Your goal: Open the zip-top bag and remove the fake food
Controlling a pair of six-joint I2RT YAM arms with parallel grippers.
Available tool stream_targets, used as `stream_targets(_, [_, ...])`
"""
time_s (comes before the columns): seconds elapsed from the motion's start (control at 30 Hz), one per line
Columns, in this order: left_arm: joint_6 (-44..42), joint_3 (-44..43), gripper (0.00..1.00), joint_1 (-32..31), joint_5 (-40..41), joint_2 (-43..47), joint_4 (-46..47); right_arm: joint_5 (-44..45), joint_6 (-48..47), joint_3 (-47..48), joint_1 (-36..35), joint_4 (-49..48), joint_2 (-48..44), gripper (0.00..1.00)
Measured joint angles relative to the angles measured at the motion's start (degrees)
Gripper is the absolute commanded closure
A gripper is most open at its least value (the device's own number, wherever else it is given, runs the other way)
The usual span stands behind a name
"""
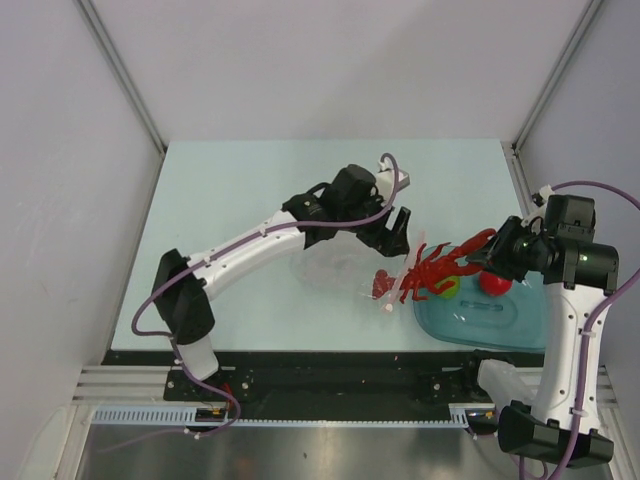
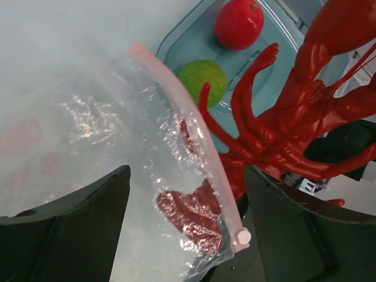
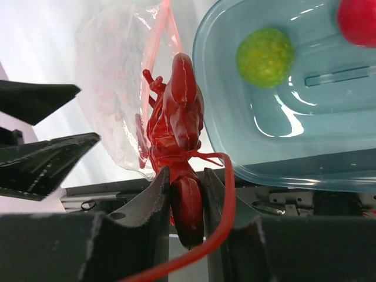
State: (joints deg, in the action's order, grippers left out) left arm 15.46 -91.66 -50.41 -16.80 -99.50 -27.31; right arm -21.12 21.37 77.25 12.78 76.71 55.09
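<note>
The clear zip-top bag (image 2: 111, 129) lies on the table with its pink zip strip (image 2: 194, 129) toward the tray. My left gripper (image 2: 185, 235) is open above the bag's zip corner, fingers wide on either side and not touching it. My right gripper (image 3: 185, 176) is shut on a claw of the red lobster (image 3: 179, 111). The lobster (image 1: 440, 270) hangs between bag and tray, its tail (image 2: 188, 211) still behind the bag's plastic. The lime-green ball (image 2: 202, 79) and the small red fruit (image 2: 239, 23) lie in the tray.
The translucent teal tray (image 1: 500, 322) sits at the table's front right, under my right gripper (image 1: 487, 258). My left gripper (image 1: 392, 238) is close to the lobster's legs. White walls enclose the table on three sides.
</note>
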Motion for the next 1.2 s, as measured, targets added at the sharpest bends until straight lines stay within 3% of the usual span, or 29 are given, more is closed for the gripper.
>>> stream_targets(0.2, [-1.2, -4.6, 0.15, -2.5, 0.8, -4.2, -3.2, -1.1, 0.4, 0.0, 0.0, -0.3, -0.2, 1.0])
stream_targets(0.53, [-2.1, -1.3, 0.17, -2.7, 4.8, -3.0, -4.2, -4.7, 3.0, 0.0, -0.3, -4.4, 1.2, 1.0])
stream_targets(0.83, [-2.0, -7.5, 0.2, -2.7, 9.2, -7.3, -6.1, -5.2, 3.7, -0.8, -2.3, -6.8, 0.5, 1.0])
stream_targets(0.87, [-2.0, -7.9, 0.22, -2.7, 9.3, -7.8, -6.3, -5.1, 3.7, -1.0, -2.8, -7.0, 0.4, 1.0])
stream_targets(1.0, [-1.4, -8.2, 0.52, -2.7, 8.9, -8.8, -6.3, -4.8, 3.9, -1.6, -3.8, -7.5, 0.1, 1.0])
stream_targets(1.2, [-0.9, -6.6, 0.65, -2.3, 8.3, -9.0, -5.1, -4.9, 4.8, -1.7, -4.3, -8.3, -0.8, 1.0])
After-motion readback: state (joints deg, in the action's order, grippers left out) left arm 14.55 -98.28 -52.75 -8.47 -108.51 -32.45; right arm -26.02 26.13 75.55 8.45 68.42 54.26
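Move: The bag's pink zip rim, its middle, hangs below the open left fingers: roughly 6 cm down, 3 cm back and 1 cm right. The half-out lobster's middle is about 6 cm right of this hand, 4 cm back, 4 cm lower, with the green fruit some 10 cm right, 7 cm back, 7 cm below. From the right hand, already gripping the lobster, the rim lies about 13 cm left, 1 cm ahead, 8 cm lower; the green fruit is about 4 cm left, 1 cm back, 9 cm below. The left hand sinks about 4 cm onto the bag's zip rim, first easing slightly back and right, then coming forward nearly 3 cm and rolling some 10 degrees, before its wide-open fingers close to about half with the rim between them. Meanwhile the right hand keeps its grip on the lobster and carries it some 3 cm left and forward, rising slightly, towards the bag and the left hand rather than pulling it clear. ##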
